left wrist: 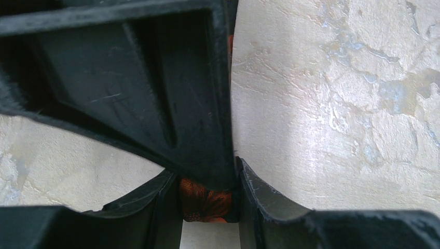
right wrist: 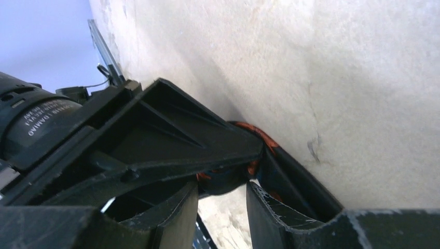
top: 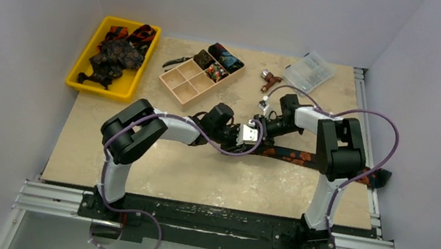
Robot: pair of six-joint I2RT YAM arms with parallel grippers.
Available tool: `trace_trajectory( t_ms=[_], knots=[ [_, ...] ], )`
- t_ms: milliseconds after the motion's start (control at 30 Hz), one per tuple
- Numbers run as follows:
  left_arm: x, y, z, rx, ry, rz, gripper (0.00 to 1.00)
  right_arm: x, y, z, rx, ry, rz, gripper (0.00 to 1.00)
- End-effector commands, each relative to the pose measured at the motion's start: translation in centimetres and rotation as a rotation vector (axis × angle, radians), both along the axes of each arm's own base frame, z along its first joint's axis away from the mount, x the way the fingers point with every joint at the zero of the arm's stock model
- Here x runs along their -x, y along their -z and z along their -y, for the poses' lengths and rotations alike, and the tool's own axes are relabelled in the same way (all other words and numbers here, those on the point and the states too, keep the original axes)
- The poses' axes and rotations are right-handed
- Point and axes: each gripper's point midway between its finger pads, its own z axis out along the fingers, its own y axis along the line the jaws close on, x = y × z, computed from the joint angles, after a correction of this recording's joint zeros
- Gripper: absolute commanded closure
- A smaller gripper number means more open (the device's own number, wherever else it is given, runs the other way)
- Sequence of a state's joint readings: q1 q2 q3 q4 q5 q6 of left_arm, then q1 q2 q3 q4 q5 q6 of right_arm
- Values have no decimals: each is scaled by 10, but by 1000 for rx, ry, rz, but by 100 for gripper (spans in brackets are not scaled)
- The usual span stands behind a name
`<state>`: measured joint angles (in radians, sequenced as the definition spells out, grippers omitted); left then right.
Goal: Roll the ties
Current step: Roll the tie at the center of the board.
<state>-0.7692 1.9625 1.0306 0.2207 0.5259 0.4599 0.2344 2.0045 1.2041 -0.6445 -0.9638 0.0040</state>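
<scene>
A black tie with orange blotches [top: 297,156] lies flat across the right half of the table, its far end at the right edge. Both grippers meet at its left end. My left gripper [top: 248,136] is shut on a small bundle of the tie [left wrist: 205,205], orange-and-black cloth pinched between its fingers [left wrist: 259,192]. My right gripper [top: 261,125] comes in from the other side and is part open around the same end of the tie [right wrist: 257,136], where dark cloth fills the gap at its fingertips [right wrist: 259,199]. Each wrist view shows the other gripper's black finger close in front.
A yellow tray [top: 82,67] at the back left holds several loose ties. A tan divided box [top: 184,84] has rolled ties [top: 225,58] in its far cells. Scissors [top: 177,61], a small red-brown thing [top: 271,79] and a clear plastic box [top: 309,70] lie along the back.
</scene>
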Motion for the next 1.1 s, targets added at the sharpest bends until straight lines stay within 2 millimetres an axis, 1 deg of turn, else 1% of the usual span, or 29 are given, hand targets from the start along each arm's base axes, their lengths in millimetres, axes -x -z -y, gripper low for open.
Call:
trace_trajectory(
  t_ms=[0,133,200,233,367,400,533,700,733,800,933,1067],
  knots=[
    [48,69,-62,-278,-7,-217,77,-19,-25,-20,-82,10,100,61],
    [52,69,-64,-280,-1,-225,77,-22,-27,-22,-84,8,102,61],
    [51,69,-64,-280,-2,-227,77,-21,-25,-23,-80,5,100,63],
    [52,69,-63,-281,-1,-227,77,-21,-22,-23,-70,1,100,67],
    [50,68,-62,-281,-4,-230,77,-15,-6,-16,-12,-27,93,96],
    [50,69,-63,-282,-5,-233,77,-13,-2,-14,3,-32,82,100],
    [49,67,-62,-265,-14,-256,70,-7,12,-5,54,-62,94,100],
    [45,58,-57,-198,-20,-269,50,-8,29,7,137,-57,106,100],
    [40,53,-52,-161,-20,-253,47,-8,33,10,151,-55,103,100],
    [33,47,-47,-108,-24,-242,42,-8,40,15,176,-51,95,100],
    [25,35,-39,8,-18,-206,39,-9,50,28,218,-50,95,100],
    [22,25,-29,120,-3,-149,37,-14,58,46,256,-34,91,100]
  ],
)
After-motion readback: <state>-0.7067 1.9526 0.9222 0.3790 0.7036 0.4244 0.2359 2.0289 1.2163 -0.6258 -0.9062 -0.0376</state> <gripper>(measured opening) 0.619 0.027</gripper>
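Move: The tie's roll is already pinched between the left hand's fingers, practically at the hand point. From the right hand, whose open fingers are already around its top edge, the roll lies about 2 cm to the left and 2 cm lower, level front to back. From the left hand, the unrolled tie strip runs off to the right, its middle some 22 cm away and 1 cm back; the wooden tray stands about 20 cm ahead and 16 cm to the left. The right fingers shut on the roll's upper right side after nudging about 1.5 cm left, then, keeping the pinch, sink about 1.5 cm and draw back some 2 cm to the right. The left hand holds its grip almost still while they close; then its fingers open and let go, and it eases about 1 cm back and slightly left, rolling a little. ##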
